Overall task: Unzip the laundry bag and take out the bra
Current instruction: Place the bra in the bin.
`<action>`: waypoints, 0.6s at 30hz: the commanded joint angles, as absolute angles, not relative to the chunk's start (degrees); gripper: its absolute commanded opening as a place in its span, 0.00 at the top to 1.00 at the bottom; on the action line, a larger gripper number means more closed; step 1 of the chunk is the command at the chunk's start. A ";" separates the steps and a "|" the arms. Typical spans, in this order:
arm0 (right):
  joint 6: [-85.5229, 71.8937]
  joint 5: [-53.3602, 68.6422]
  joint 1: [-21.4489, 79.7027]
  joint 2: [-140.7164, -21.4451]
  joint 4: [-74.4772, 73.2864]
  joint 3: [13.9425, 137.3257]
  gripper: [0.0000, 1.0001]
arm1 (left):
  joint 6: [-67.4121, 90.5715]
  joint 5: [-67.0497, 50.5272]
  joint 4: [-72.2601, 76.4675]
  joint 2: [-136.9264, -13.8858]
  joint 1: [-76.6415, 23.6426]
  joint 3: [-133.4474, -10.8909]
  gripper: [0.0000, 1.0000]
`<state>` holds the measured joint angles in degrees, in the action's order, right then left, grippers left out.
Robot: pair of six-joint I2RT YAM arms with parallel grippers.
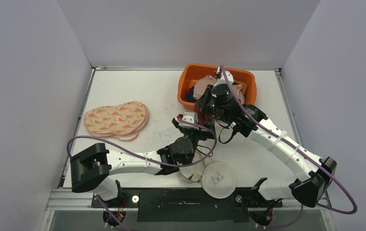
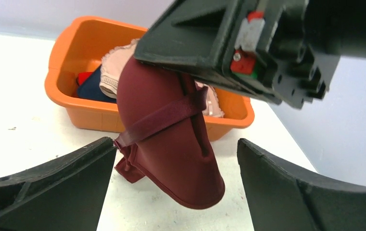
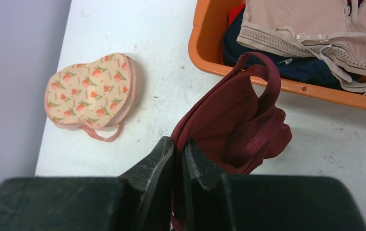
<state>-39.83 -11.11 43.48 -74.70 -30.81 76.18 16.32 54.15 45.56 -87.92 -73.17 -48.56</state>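
A maroon bra point(image 2: 171, 144) hangs above the table in front of the orange tub, and my right gripper point(image 3: 178, 142) is shut on its edge. From the right wrist view the bra point(image 3: 234, 125) bunches just past the fingertips. My left gripper point(image 2: 175, 142) is open, one finger on each side of the hanging cup without touching it. In the top view the left gripper point(image 1: 186, 120) sits just below the right gripper point(image 1: 210, 108). A round white laundry bag point(image 1: 218, 179) lies at the near table edge, its opened part point(image 1: 190, 171) under the left forearm.
An orange tub point(image 1: 186, 79) at the back right holds beige and dark blue garments point(image 3: 306, 29). A peach-printed, bra-shaped case point(image 1: 116, 118) lies at the left of the table near the left wall; it also shows as the case point(image 3: 90, 91) in the right wrist view.
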 commanded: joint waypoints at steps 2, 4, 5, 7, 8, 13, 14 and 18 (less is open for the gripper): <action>-44.46 -11.22 43.57 -71.71 -25.80 75.85 0.95 | 11.91 61.67 47.35 -88.22 -73.31 -52.81 0.02; -45.17 -10.70 43.59 -71.28 -25.44 75.53 0.95 | 9.50 61.95 48.03 -89.28 -73.31 -53.76 0.05; -45.42 -10.59 43.59 -71.00 -25.36 75.30 0.95 | 8.65 62.07 48.07 -89.80 -73.30 -54.25 0.10; -45.67 -10.38 43.59 -70.65 -25.16 74.87 0.95 | 7.83 62.00 48.23 -90.57 -73.30 -54.69 0.21; -45.78 -10.39 43.59 -70.51 -25.10 74.69 0.95 | 7.58 61.93 48.31 -90.83 -73.34 -54.83 0.25; -45.96 -9.22 43.59 -70.11 -24.63 74.02 0.95 | 6.48 61.56 50.09 -91.99 -73.30 -54.58 0.51; -45.96 -8.89 43.57 -70.10 -24.61 73.92 0.95 | 6.28 61.60 50.85 -91.95 -73.32 -54.23 0.62; -45.57 -7.85 43.55 -69.51 -24.15 73.68 0.91 | 5.45 61.54 52.38 -91.74 -73.30 -53.69 0.86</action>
<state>-45.30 -9.96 43.48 -72.07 -27.33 73.84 7.29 61.10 47.16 -91.98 -73.43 -52.56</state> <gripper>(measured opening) 0.093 0.226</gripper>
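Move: The maroon bra hangs from the right fingers, its middle about 5 cm ahead of the open left hand and level with it, neither left nor right. The bin lies about 23 cm ahead, 8 cm right and 19 cm below that hand; the white laundry bag is some 11 cm back, 5 cm left and 20 cm below. From the right hand, the bin is about 19 cm ahead, 12 cm right and 22 cm below, the beige bra inside it. The left hand eases forward and slightly left towards the bra, about 1.5 cm in all, bobbing up roughly 1 cm and sinking back, while it turns some 10 degrees (counter-clockwise, its left side rising) and its wide-open fingers close until they pinch the near, hanging part of the bra. The right hand keeps its shut grip on the bra's upper part and lifts it about 1.5 cm, rolling a little so that its left side rises, still short of the bin. ##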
